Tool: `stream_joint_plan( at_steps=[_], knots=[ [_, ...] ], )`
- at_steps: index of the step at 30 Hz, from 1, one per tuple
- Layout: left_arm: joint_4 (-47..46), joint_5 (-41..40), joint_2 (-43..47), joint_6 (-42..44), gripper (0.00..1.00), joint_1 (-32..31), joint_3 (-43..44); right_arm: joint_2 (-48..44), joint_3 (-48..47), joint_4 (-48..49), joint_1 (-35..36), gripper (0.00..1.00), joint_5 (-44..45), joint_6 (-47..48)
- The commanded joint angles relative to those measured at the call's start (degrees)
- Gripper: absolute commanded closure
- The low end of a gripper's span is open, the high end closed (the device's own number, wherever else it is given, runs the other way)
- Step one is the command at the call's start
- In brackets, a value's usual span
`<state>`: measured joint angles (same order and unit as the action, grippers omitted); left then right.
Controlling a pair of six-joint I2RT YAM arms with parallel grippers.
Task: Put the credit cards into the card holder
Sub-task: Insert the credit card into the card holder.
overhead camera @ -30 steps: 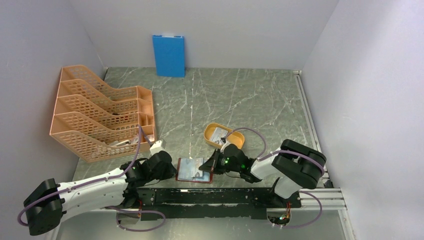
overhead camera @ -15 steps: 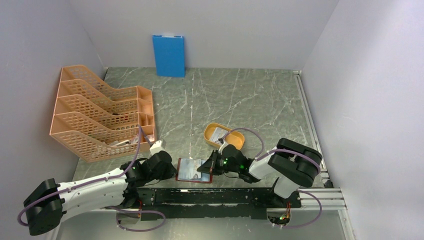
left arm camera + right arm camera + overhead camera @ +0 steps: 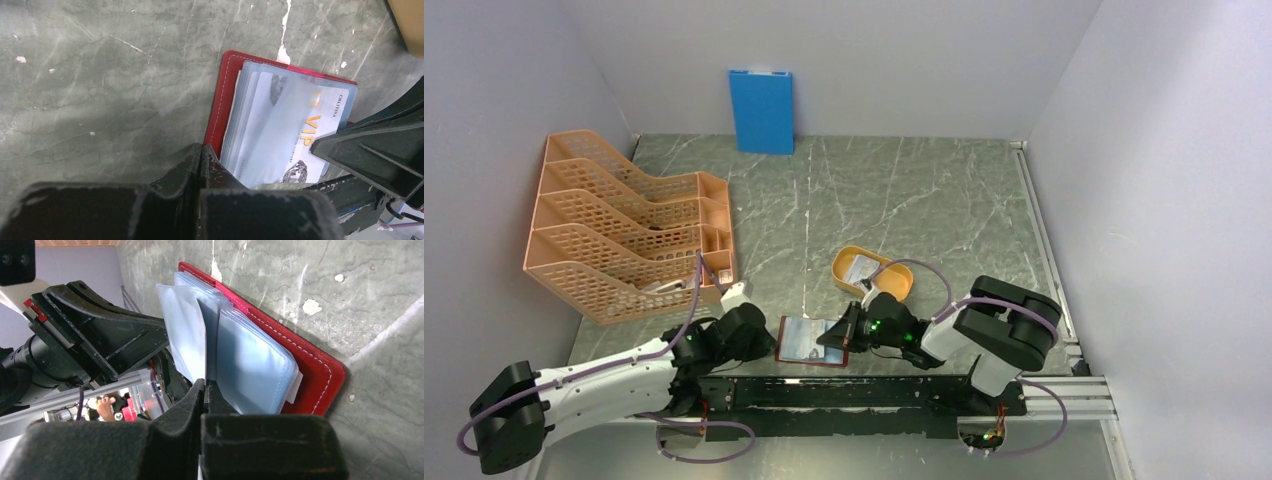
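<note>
The dark-red card holder [image 3: 799,342] lies open on the green table near the front edge, between both grippers. Its clear sleeves [image 3: 250,365] fan out, and one leaf [image 3: 182,335] stands raised. A white card marked VIP [image 3: 327,117] lies among the sleeves. My left gripper [image 3: 201,149] is shut, with its tips at the holder's red left edge [image 3: 224,105]. My right gripper [image 3: 206,384] is shut, with its tips at the foot of the raised leaf; whether it pinches that leaf I cannot tell. Another pale card [image 3: 861,268] lies in the yellow tray.
The yellow oval tray [image 3: 897,284] sits just behind the right gripper [image 3: 831,338]. An orange mesh file rack [image 3: 624,240] fills the left side. A blue board [image 3: 762,110] leans on the back wall. A black rail [image 3: 874,392] runs along the front edge.
The right gripper has crept slightly left over the card holder, and its arm has shifted with it. The left arm has barely moved.
</note>
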<state>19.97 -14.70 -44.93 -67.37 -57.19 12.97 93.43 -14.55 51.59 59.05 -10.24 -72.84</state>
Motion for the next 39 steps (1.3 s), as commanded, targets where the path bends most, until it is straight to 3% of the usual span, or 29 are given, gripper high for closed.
stream_joint_plan(
  at_steps=[1,12,23,30,39],
  knots=[
    [7.9,-0.2,0.5,-0.2,0.95,0.1,-1.7,1.7,1.6,1.5,0.9,1.00,1.3,0.6],
    [6.4,1.0,-2.4,-0.1,0.95,0.1,-1.5,7.1,2.2,10.1,2.1,1.00,0.4,-0.5],
    [6.8,1.2,-1.2,-0.6,0.95,0.1,-1.7,6.3,0.7,6.9,2.9,1.00,1.1,-0.2],
    [5.9,1.8,-1.0,-1.0,0.95,0.1,-2.6,2.4,-0.6,-1.8,3.0,0.78,1.9,0.6],
    [7.0,1.3,0.0,-0.6,0.95,0.1,-2.0,-4.3,-5.1,-18.3,3.2,0.63,3.4,4.3]
  ],
)
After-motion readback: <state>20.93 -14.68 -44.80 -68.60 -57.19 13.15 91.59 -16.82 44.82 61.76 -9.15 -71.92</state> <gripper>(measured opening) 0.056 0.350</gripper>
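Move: The VIP card's clear pocket on the left page is centred about 4 cm left of the right gripper, level with it front to back and roughly 1 cm lower; the card, already pinched and partly in, has its middle some 2 cm left. The yellow tray is about 15 cm ahead and 12 cm right. From the left gripper, shut on the holder's left edge, the pocket is about 6 cm right and 1 cm ahead. Keep the left gripper still and shut at the holder's left edge. With the right, slide the pinched card about 1 cm left and slightly less back, farther into its clear pocket; then open the fingers to about a third, let go of the card, and ease a little back and right. ##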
